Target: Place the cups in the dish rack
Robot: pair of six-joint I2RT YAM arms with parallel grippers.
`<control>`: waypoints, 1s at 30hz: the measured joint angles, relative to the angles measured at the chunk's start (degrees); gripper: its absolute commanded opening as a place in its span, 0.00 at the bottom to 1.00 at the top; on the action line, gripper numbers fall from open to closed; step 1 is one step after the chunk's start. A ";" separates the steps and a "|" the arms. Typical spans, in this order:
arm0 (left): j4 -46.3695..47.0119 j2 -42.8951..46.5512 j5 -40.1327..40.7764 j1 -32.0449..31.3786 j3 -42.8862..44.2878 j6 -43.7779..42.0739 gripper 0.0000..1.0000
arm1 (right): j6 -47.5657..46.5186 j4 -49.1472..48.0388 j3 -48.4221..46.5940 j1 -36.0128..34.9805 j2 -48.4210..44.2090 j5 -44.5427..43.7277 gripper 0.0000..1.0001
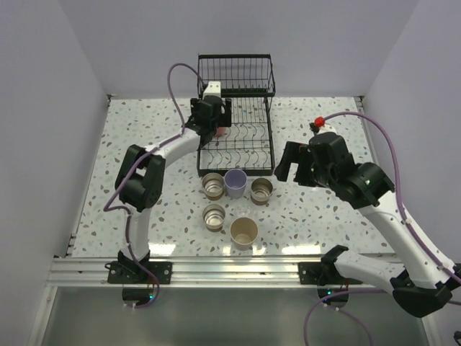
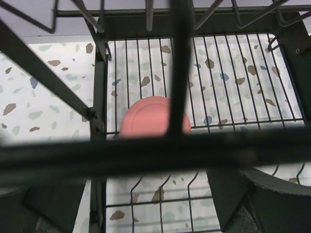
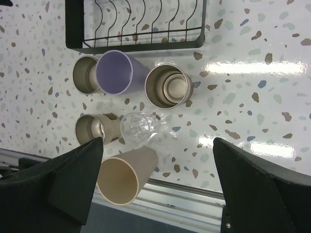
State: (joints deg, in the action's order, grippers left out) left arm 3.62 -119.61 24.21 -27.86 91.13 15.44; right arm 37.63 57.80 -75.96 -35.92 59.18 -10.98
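The black wire dish rack (image 1: 248, 137) stands at the back of the table. A coral-pink cup (image 2: 143, 119) rests base-up on its wire floor, partly behind blurred rack wires. My left gripper (image 1: 210, 128) hangs over it, open, and its fingers (image 2: 265, 194) are clear of the cup. Lavender (image 3: 115, 73), beige (image 3: 125, 174) and clear (image 3: 143, 128) cups stand in front of the rack with three brown cups (image 3: 167, 87) (image 3: 85, 75) (image 3: 91, 128). My right gripper (image 3: 158, 187) hovers open and empty above them, near the right-hand brown cup.
An aluminium rail (image 1: 230, 270) runs along the near table edge, close to the beige cup (image 1: 244, 232). White walls enclose the table on three sides. Purple cables loop over both arms.
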 measured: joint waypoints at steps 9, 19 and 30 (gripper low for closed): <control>-7.41 19.65 -0.35 -0.04 -8.50 4.20 1.00 | -1.22 -1.66 0.46 -0.48 5.42 5.20 0.93; -9.20 45.62 -14.45 8.35 -38.95 19.26 1.00 | -2.05 -8.09 1.29 -3.96 17.46 11.17 0.76; -19.65 59.14 -23.98 6.05 -43.85 20.11 0.98 | -2.45 -15.96 0.96 -4.59 26.80 13.73 0.47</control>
State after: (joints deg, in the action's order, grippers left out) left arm -16.03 -60.47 0.23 -21.80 47.29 35.55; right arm 35.18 41.85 -75.00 -40.51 85.97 2.74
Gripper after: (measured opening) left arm 0.983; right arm 0.487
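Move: From the right hand, the purple cup is about 18 cm left, 6 ahead and 23 below. Of the neighbours at that depth, the right steel cup lies 9 cm left and 3 ahead, the upper-left steel cup 25 left and 5 ahead, the clear cup 14 left and 4 back. From the open left hand, the purple cup is some 27 cm back, 9 right and 9 below; the pink cup is 7 below, 3 back and 1 right. Right hand sweeps 12 cm left and 11 down towards the purple cup, half-closing; left withdraws 25 cm back. ##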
